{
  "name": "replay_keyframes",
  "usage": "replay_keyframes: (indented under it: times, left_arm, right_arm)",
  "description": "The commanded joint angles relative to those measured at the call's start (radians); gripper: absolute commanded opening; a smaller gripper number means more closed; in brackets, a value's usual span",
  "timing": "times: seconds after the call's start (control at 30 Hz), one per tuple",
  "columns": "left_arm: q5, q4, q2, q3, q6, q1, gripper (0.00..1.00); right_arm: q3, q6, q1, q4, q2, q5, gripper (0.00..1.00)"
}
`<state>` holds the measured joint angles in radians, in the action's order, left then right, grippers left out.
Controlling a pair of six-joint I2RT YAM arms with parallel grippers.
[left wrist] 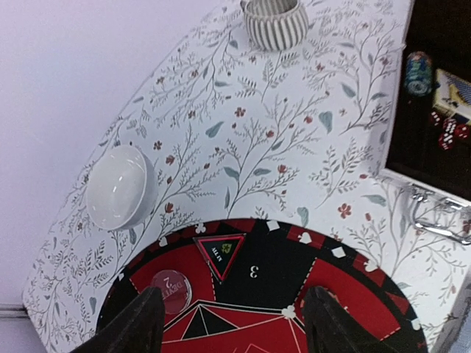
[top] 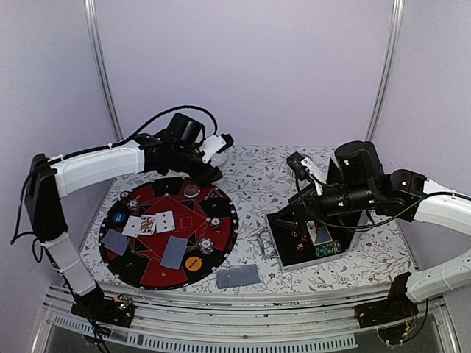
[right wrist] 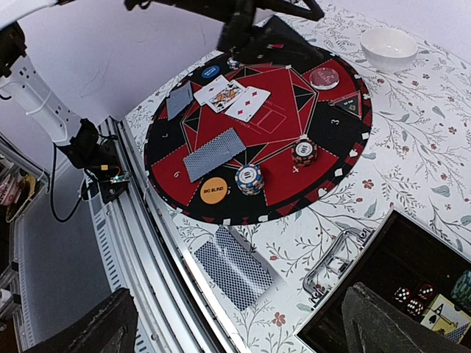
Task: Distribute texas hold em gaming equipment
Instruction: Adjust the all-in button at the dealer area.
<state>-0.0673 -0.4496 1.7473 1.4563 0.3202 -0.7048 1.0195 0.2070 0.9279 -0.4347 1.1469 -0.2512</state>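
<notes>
A round red and black poker mat (top: 147, 268) lies at the table's left. On it are a red triangular marker (left wrist: 221, 252), a clear dealer disc (left wrist: 171, 288), an orange disc (right wrist: 213, 190), a blue disc (right wrist: 210, 72), three chip stacks (right wrist: 249, 179) (right wrist: 304, 151), face-up cards (right wrist: 232, 95) and face-down cards (right wrist: 214, 154). A grey-blue deck (right wrist: 235, 266) sits on the table just off the mat's near edge. My left gripper (left wrist: 232, 312) hangs open over the mat's far edge, nothing between its fingers. My right gripper (right wrist: 243, 327) is open above the case's left edge.
A black open case (top: 283, 246) with red dice (right wrist: 412, 294), chips and cards stands at the right, its metal handle (right wrist: 335, 257) towards the mat. A white bowl (left wrist: 119, 185) stands behind the mat and a ribbed grey cup (left wrist: 274, 22) behind the case. A metal rail (right wrist: 154, 250) edges the near side.
</notes>
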Motion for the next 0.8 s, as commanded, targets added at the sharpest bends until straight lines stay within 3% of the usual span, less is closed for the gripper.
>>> replay_keyframes:
  times: [0.0,0.23,0.33,0.43,0.53,0.77]
  left_arm:
    - [0.062,-0.02,-0.103,-0.134,-0.047,-0.084,0.67]
    - [0.065,-0.015,-0.252,-0.249,-0.099,-0.188,0.67]
    - [0.045,0.012,-0.264,-0.262,-0.125,-0.154,0.78]
    - [0.076,-0.031,-0.166,-0.18,-0.173,-0.046,0.79]
    - [0.084,-0.089,-0.014,-0.045,-0.212,0.036,0.97]
    - [0.062,-0.16,0.328,0.234,-0.262,0.093,0.98]
  right_arm:
    - [-0.024,0.019,-0.006,0.028,-0.039,0.026,0.99]
    - [-0.02,0.017,-0.007,0.041,-0.024,0.014,0.99]
    - [-0.019,0.016,-0.007,0.047,-0.015,0.009,0.99]
    - [-0.017,0.018,-0.006,0.054,-0.009,-0.003,0.99]
    - [-0.02,0.024,-0.007,0.056,-0.011,-0.003,0.99]
    - [-0.04,0.034,-0.006,0.061,-0.021,0.009,0.99]
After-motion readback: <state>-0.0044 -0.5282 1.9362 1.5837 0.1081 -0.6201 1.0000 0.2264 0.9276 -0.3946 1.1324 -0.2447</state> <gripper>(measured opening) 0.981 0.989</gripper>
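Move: The all-in button lies flat on the mat, about 8 cm ahead of the left hand, 2 cm to its left and some 17 cm below. The dealer button is roughly 9 cm farther left, and level with it or slightly farther out. The small chip stack sits about 13 cm nearer the base than the all-in button; the white bowl is about 16 cm beyond it. From the right hand the all-in button lies some 28 cm ahead, 22 cm left and 23 cm lower. Back first, by about 12 cm, the empty left hand swings away from the all-in button, turning slightly clockwise. It then reverses and reaches forward about 15 cm, ending closer to the button than it began and sinking late in the reach. On the return the fingers open from two-thirds to fully wide, while the hand tips further down and turns some 20 degrees counter-clockwise, still clear of the button. ##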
